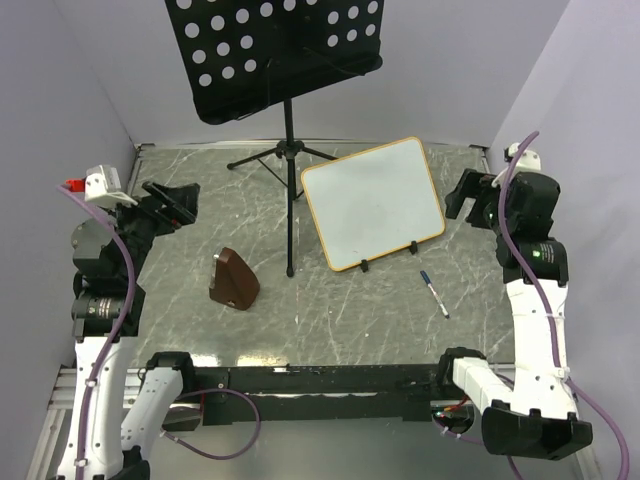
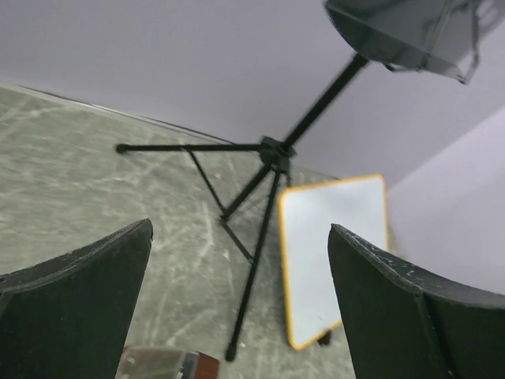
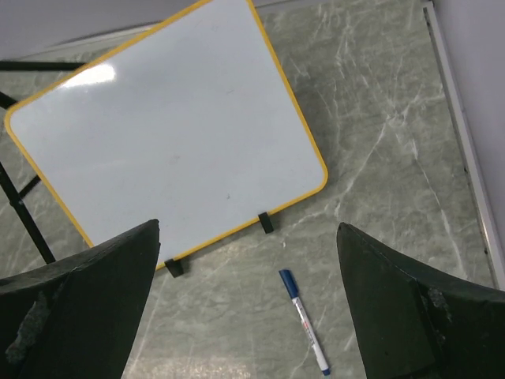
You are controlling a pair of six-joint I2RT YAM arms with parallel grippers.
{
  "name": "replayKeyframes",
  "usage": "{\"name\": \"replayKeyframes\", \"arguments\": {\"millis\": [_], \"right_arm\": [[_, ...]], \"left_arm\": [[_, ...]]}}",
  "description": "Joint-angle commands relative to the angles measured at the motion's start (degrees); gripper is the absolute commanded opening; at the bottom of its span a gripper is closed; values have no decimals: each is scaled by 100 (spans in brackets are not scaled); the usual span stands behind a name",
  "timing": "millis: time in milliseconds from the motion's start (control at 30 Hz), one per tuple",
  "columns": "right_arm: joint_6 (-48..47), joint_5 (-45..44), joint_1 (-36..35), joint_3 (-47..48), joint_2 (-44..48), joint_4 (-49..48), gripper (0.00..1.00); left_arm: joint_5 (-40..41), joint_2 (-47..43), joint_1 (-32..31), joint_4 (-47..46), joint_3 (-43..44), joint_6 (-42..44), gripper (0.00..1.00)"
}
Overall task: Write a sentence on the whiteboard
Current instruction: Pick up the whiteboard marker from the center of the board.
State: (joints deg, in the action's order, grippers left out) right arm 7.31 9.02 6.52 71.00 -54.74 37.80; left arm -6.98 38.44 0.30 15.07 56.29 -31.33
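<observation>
The whiteboard (image 1: 372, 203) with a tan-orange frame lies at the back right of the table on two black clip feet. Its face is blank; no sentence shows on it. It also shows in the right wrist view (image 3: 166, 134) and the left wrist view (image 2: 331, 253). A capped blue marker (image 1: 434, 293) lies on the table in front of the board's right corner, also seen in the right wrist view (image 3: 304, 321). My right gripper (image 1: 458, 197) is open and empty, raised right of the board. My left gripper (image 1: 172, 203) is open and empty at the far left.
A black perforated music stand (image 1: 275, 50) on a tripod (image 1: 290, 180) stands at the back centre, one leg reaching to the board's left. A brown wedge-shaped object (image 1: 233, 279) sits left of centre. Walls close in on both sides.
</observation>
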Motion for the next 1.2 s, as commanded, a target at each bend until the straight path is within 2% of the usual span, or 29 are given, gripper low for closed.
{"name": "replayKeyframes", "arguments": {"millis": [0, 67, 100, 133, 300, 367, 400, 500, 533, 633, 867, 1033, 1167], "right_arm": [[-352, 371, 7, -244, 253, 34, 100], [-1053, 679, -2, -481, 463, 17, 100], [-1317, 1281, -11, -604, 551, -9, 100], [-1868, 1513, -11, -884, 648, -79, 100], [-2664, 1656, -204, -1168, 606, 429, 100], [-3049, 1840, -195, -1036, 212, 1050, 100], [-3112, 1875, -195, -1027, 79, 1184, 100], [-3490, 2139, -143, -1070, -291, 1545, 100], [-3569, 2122, -125, -1201, -335, 1520, 100], [-3806, 1991, -99, -1369, -519, 1520, 100], [-4431, 1201, 77, -2098, -977, 1274, 98], [-4695, 980, 68, -2617, -1520, 932, 82], [-4467, 567, 60, -2671, -2074, 221, 78]], "left_arm": [[-1005, -3, 14, -13, 163, -356, 97], [-1470, 85, 14, -39, 198, -374, 96], [-1603, 181, 14, -39, 250, -391, 97], [-1778, 234, 14, -39, 277, -356, 97], [-2474, 515, 14, -145, 268, -356, 99], [-2518, 638, -327, -40, 347, -304, 97], [-2431, 769, -485, 117, 478, -182, 97], [-1520, 1068, -1608, 434, 750, 143, 97], [-1099, 1148, -2177, 522, 812, 215, 97], [-604, 1333, -2840, 699, 849, 277, 97], [-637, 964, -3184, -135, -3, -408, 97], [-638, 1025, -3343, -303, -145, -462, 97], [-646, 1113, -3352, -347, -198, -374, 97]]}}
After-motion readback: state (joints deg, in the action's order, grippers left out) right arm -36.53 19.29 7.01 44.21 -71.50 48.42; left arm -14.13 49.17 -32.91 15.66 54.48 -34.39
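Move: Below and slightly behind the right hand, the marker lies on the table, roughly 33 cm down, 6 cm back and 1 cm to the right. The whiteboard's middle is about 18 cm ahead of that hand and 16 cm to its left, some 31 cm lower. Seen from the left hand, the marker is far off to the right, about 55 cm, some 4 cm back and 38 cm down. Dropping about 27 cm to just above the marker, the right hand also draws back some 9 cm, swinging left and then back right. It tips steeply down, turns counter-clockwise to line up with the marker, and late on narrows its wide-open fingers by about a fifth. The open left hand sweeps right about 18 cm towards the marker, sinking a little and turning clockwise. ##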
